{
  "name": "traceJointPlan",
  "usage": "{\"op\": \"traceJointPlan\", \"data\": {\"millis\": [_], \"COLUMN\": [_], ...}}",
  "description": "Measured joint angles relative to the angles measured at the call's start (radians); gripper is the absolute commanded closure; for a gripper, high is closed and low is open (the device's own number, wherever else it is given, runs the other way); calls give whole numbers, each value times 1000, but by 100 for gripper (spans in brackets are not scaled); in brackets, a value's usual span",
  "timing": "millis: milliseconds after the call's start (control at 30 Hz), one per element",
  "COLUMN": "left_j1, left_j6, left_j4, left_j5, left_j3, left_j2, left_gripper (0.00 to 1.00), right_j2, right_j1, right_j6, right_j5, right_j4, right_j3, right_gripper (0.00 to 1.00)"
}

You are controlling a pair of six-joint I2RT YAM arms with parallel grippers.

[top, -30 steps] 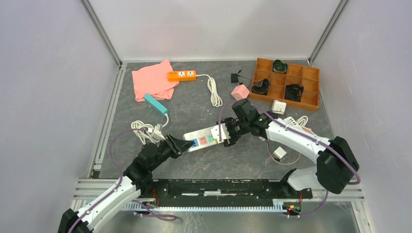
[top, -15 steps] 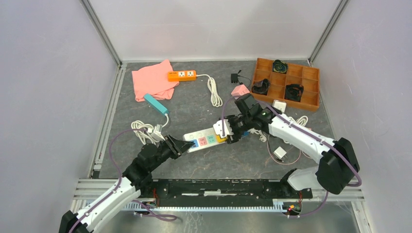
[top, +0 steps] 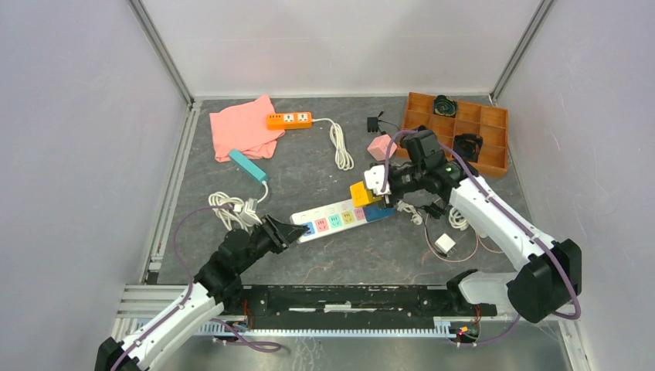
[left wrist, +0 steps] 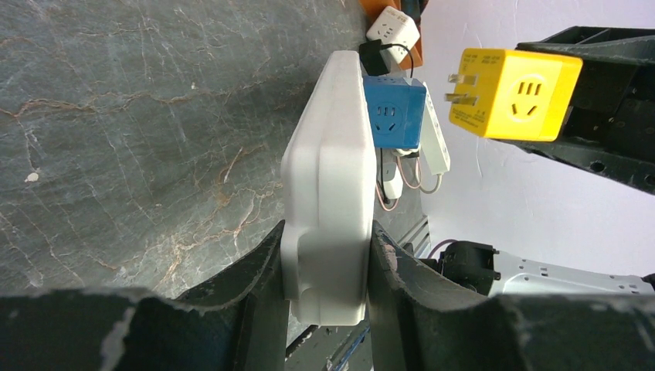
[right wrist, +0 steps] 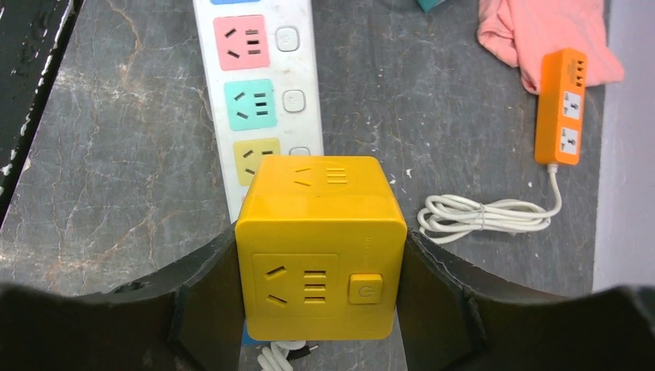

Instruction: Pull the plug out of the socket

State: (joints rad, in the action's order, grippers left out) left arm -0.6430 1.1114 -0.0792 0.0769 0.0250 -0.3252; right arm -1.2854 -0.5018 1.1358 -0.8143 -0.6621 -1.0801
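Observation:
The socket (top: 330, 219), a long white strip with pastel outlets, lies across the middle of the table. My left gripper (top: 297, 229) is shut on its near-left end; in the left wrist view the socket (left wrist: 328, 178) sits clamped between both fingers. The plug (top: 360, 192) is a yellow cube, and my right gripper (top: 372, 189) is shut on it. The plug (left wrist: 514, 93) hangs clear above the strip with its prongs bare. From the right wrist, the plug (right wrist: 320, 247) fills the jaws above the socket (right wrist: 259, 85). A blue cube (top: 384, 212) stays on the strip's far end.
An orange power strip (top: 290, 120) and pink cloth (top: 243, 127) lie at the back left, with a coiled white cord (top: 340, 147) beside them. An orange tray (top: 456, 133) stands back right, a pink cube (top: 381, 146) near it. White cords (top: 232, 207) and a small adapter (top: 444, 243) lie nearby.
My right gripper has pulled the yellow plug up and away to the back right, off the strip. The outlets beneath it now show. The left gripper has kept its hold.

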Motion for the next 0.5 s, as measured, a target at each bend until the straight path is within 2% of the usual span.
{"op": "traceJointPlan", "data": {"millis": [333, 500], "left_j1": [0, 0], "left_j6": [-1, -1], "left_j4": [11, 14], "left_j5": [-1, 0], "left_j3": [0, 0], "left_j2": [11, 14], "left_gripper": [98, 98], "right_j2": [53, 61], "right_j1": [106, 174], "right_j6": [-67, -145], "right_j5": [-97, -114], "right_j4": [27, 95], "right_j3": [-18, -17], "right_gripper": [100, 100]}}
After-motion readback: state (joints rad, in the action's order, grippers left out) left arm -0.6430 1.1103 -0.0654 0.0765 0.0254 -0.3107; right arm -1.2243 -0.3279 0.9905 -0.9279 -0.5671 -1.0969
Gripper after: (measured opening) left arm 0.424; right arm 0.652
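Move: The right hand holds the yellow plug, already out, with the pink plug some 15 cm ahead, 5 cm to its right and 11 cm below. The blue plug on the power strip is about 4 cm right, 1 cm back and 8 cm down; the strip's freed pink socket is about 1 cm left, 3 cm back and 12 cm down. From the left hand, which grips the strip's end, the pink plug lies roughly 22 cm ahead, 21 cm right and slightly lower. Still pinching the yellow plug between its fingers, the right hand climbs about 4.5 cm away from the power strip while carrying the plug some 3 cm forward and 3 cm right, quickening sideways near the end. The wrist swings about 10 degrees clockwise and the fingers tip up towards level. The left hand keeps still, holding the strip's near-left end. ##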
